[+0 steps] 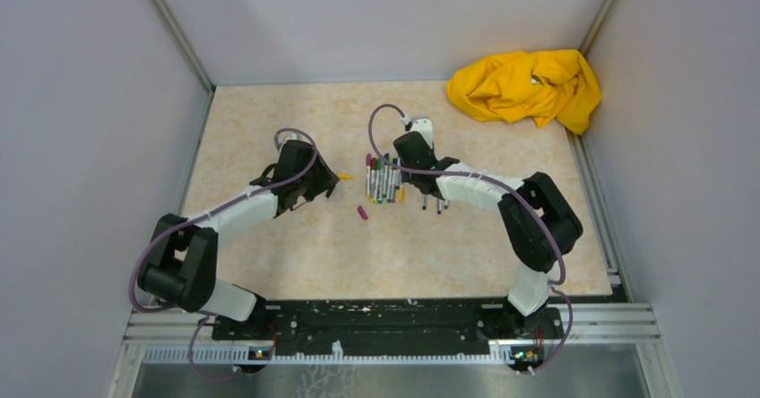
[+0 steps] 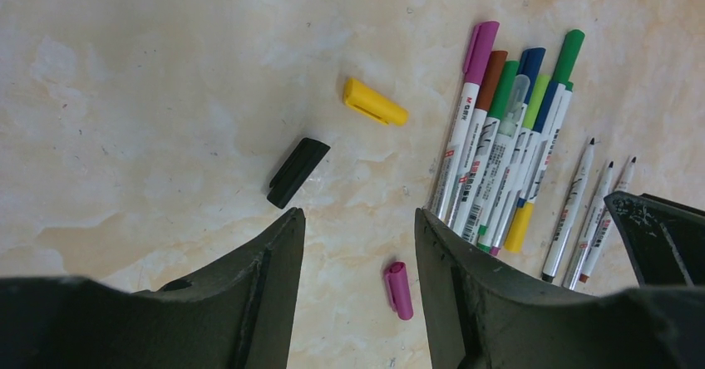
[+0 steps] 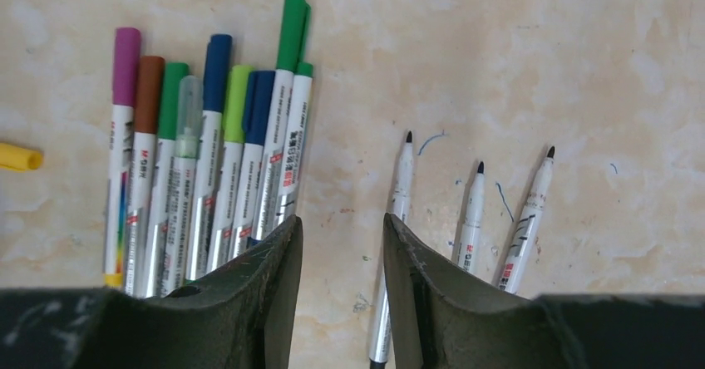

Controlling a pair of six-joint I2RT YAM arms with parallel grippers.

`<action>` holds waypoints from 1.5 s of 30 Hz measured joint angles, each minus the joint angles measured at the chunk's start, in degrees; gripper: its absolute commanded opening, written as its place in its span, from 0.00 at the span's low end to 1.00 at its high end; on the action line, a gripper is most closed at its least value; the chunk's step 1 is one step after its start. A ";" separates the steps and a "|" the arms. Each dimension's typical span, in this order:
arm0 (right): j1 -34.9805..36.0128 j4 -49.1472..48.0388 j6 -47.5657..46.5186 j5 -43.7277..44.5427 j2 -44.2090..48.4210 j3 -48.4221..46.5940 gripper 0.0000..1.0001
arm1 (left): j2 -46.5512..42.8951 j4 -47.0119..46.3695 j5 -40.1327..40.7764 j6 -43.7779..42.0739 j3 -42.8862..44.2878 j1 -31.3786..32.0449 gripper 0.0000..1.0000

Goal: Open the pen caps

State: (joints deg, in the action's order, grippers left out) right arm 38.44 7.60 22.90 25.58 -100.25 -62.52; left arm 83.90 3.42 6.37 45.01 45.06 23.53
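Note:
A row of several capped pens (image 3: 208, 161) lies in mid-table, coloured caps pointing away from the arms; the row of pens (image 1: 383, 178) also shows from above. Three uncapped pens (image 3: 472, 215) lie to its right, tips bare. My right gripper (image 3: 342, 219) hovers open over the gap between the two groups; the leftmost bare pen (image 3: 402, 186) runs under its right finger, not gripped. Loose pen caps lie left of the row: yellow (image 2: 375, 102), black (image 2: 298, 172), magenta (image 2: 398, 290). My left gripper (image 2: 357, 215) is open and empty near the black cap.
A crumpled yellow cloth (image 1: 529, 84) fills the back right corner. Grey walls close the table on three sides. The right gripper's dark body (image 2: 657, 236) shows close beside the bare pens in the left wrist view.

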 measured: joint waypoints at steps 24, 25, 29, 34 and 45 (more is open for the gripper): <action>0.04 5.81 -0.33 -2.67 -10.12 -12.41 0.38 | -2.82 -3.41 -2.71 1.03 -2.32 0.00 0.57; 0.04 5.68 -0.31 -2.67 -10.47 -12.68 0.38 | -2.93 -3.50 -2.75 1.05 -2.49 0.00 0.57; 0.04 5.79 -0.22 -2.67 -12.02 -12.98 0.38 | -3.48 -3.54 -2.82 1.25 -3.06 0.00 0.57; 0.04 6.34 0.17 -2.56 -13.14 -12.98 0.38 | -3.61 -4.11 -2.95 1.40 -3.21 0.00 0.57; 0.04 6.49 0.28 -2.27 -13.14 -12.92 0.37 | -4.46 -4.96 -2.97 1.44 -3.85 0.00 0.57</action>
State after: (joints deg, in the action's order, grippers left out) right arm 38.48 14.09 23.18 23.31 -113.38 -75.44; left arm 79.44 -1.54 3.40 46.46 41.21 23.53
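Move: The rightmost capped pen, with its yellow cap at the near end, has its middle about 2 cm ahead of the right hand, 3 cm to its left and 5 cm below. The green-capped pen lies against its left side, its middle some 4 cm farther out than that pen's. The nearest open pen is roughly 3 cm right of the hand and 1 cm back. From the left hand, the yellow-capped pen lies about 16 cm right, 4 cm ahead, 5 cm lower. Bring the right gripper forward and left with a slight rise, about 3 cm across the table, then sink some 5 cm from that peak until the open fingers straddle the yellow-capped pen near its middle from just above. Tip the fingers a little steeper on the way down and leave them open. Meanwhile lift the open left gripper about 2 cm, clear of the dropped black cap. ##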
